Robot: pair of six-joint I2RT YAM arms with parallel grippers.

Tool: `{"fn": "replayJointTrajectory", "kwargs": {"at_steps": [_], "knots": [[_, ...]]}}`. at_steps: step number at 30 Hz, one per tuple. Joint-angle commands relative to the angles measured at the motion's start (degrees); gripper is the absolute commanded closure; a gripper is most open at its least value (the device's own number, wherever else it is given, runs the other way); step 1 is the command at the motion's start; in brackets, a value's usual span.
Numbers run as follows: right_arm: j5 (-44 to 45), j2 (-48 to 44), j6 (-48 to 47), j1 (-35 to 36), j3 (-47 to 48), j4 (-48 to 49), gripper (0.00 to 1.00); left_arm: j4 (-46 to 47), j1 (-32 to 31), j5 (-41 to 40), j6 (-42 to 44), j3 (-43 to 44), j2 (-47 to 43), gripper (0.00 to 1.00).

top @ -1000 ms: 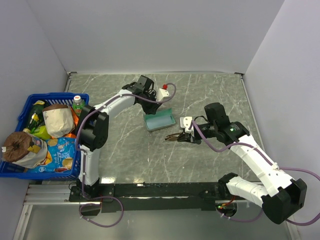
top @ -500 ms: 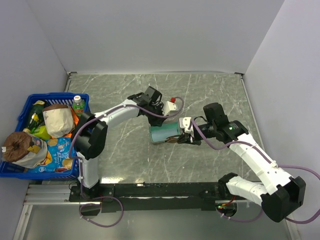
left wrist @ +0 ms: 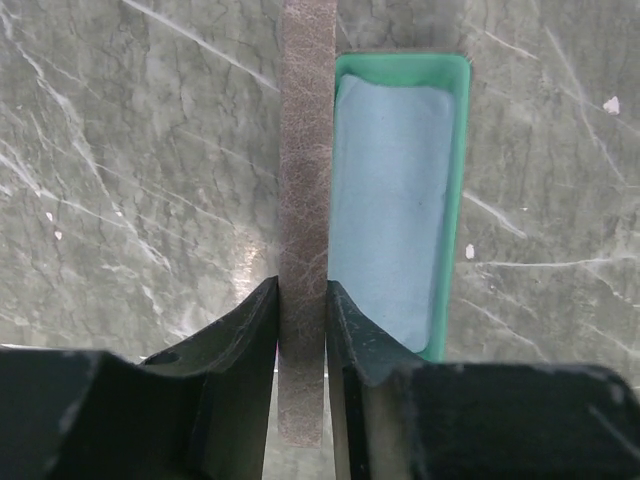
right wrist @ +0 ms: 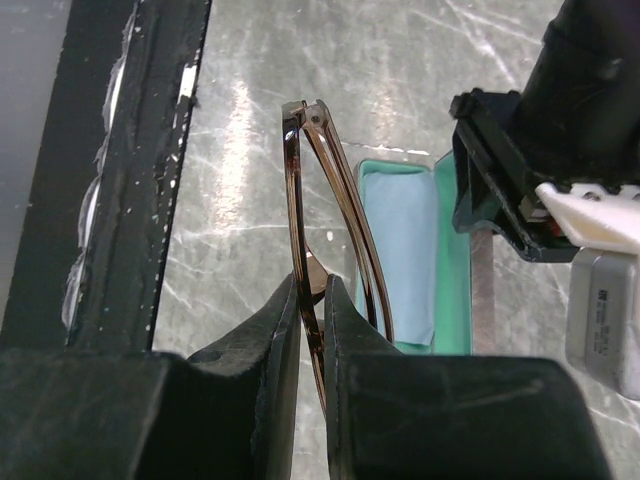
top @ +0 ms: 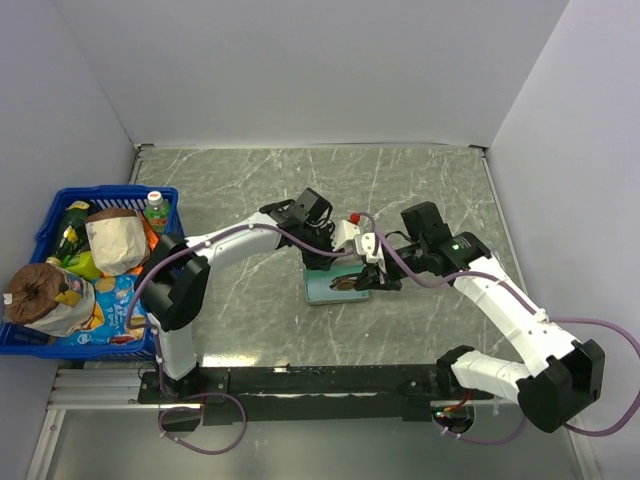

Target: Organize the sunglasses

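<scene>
The sunglasses (right wrist: 300, 180), thin brown frame with folded temple arms, hang edge-on in my right gripper (right wrist: 312, 290), which is shut on the frame. They hover over the near edge of the open case (top: 325, 290). The case has a teal lining (left wrist: 455, 150), and a light blue cloth (left wrist: 385, 200) lies inside it. My left gripper (left wrist: 302, 300) is shut on the case's upright grey-brown lid (left wrist: 305, 200). In the top view the left gripper (top: 335, 260) and right gripper (top: 372, 280) meet over the case at the table's middle, and the sunglasses (top: 347, 282) show as a dark shape above the lining.
A blue basket (top: 50, 215) packed with bags and bottles stands at the far left. The black rail (top: 300, 380) runs along the table's near edge. Grey walls close in the marble table (top: 420, 190) at the back and right.
My left gripper has carried the case by its lid toward the near right. My right gripper has held the sunglasses nearly still, and they now sit over the case.
</scene>
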Motion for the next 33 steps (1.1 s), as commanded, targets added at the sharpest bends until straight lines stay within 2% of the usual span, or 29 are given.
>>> {"fn": "replayJointTrajectory", "kwargs": {"at_steps": [1, 8, 10, 14, 18, 21, 22, 27, 30, 33], "knots": [[-3.02, 1.77, -3.56, -0.4, 3.63, -3.6, 1.0, 2.83, -0.59, 1.9, -0.27, -0.42, -3.87, 0.68], [-2.93, 2.21, -3.82, -0.31, 3.72, -4.12, 1.0, 2.92, -0.77, 1.11, -0.09, -0.42, -3.78, 0.49], [-3.02, 2.3, -4.0, -0.31, 3.8, -4.3, 1.0, 3.01, -0.77, 1.02, -0.18, -0.34, -4.13, 0.39], [-3.37, 2.74, -4.26, -0.31, 4.07, -5.09, 1.0, 3.45, -0.85, 0.58, -0.53, -0.43, -5.88, 0.28], [-3.37, 2.56, -4.26, -0.22, 4.33, -5.27, 1.0, 4.32, -0.68, 0.67, -0.97, -1.39, -8.43, 0.08], [-3.46, 2.3, -4.26, -0.31, 4.15, -5.18, 1.0, 5.38, -0.68, 0.76, -1.41, -2.88, -11.24, 0.01], [-3.46, 2.3, -4.26, -0.22, 4.16, -5.27, 1.0, 5.64, -0.68, 0.15, -1.58, -3.23, -11.95, 0.03], [-4.33, 2.39, -4.96, -0.22, 4.59, -6.14, 1.0, 7.4, 0.9, -1.79, -2.81, -5.69, -16.78, 0.04], [-4.86, 2.3, -5.32, -0.05, 4.77, -6.67, 1.0, 8.45, 3.97, -0.74, -4.48, -6.31, -18.81, 0.03], [-5.13, 2.56, -5.14, 0.04, 5.12, -7.11, 1.0, 9.15, 9.76, 2.59, -6.41, -7.01, -20.56, 0.04]]}}
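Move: The case's upright lid is already pinched between the left fingers, its middle some 3 cm to their right and 3 cm below. The open tray with the blue cloth lies about 5 cm back, 3 cm right and 5 cm below them. From the right hand, the tray is roughly 5 cm ahead, 7 cm left and 15 cm below; the sunglasses it already holds reach out, their middle about 5 cm to its left and 2 cm lower. The case lid is let go: the left fingers spread from their pinch to wide open while the hand stays almost in place. Then the left hand lifts away by about 8 cm, veering some 3 cm to the left near the end and tilting roughly 15 degrees. The right hand keeps its hold on the sunglasses, nearly still above the near side of the tray. ##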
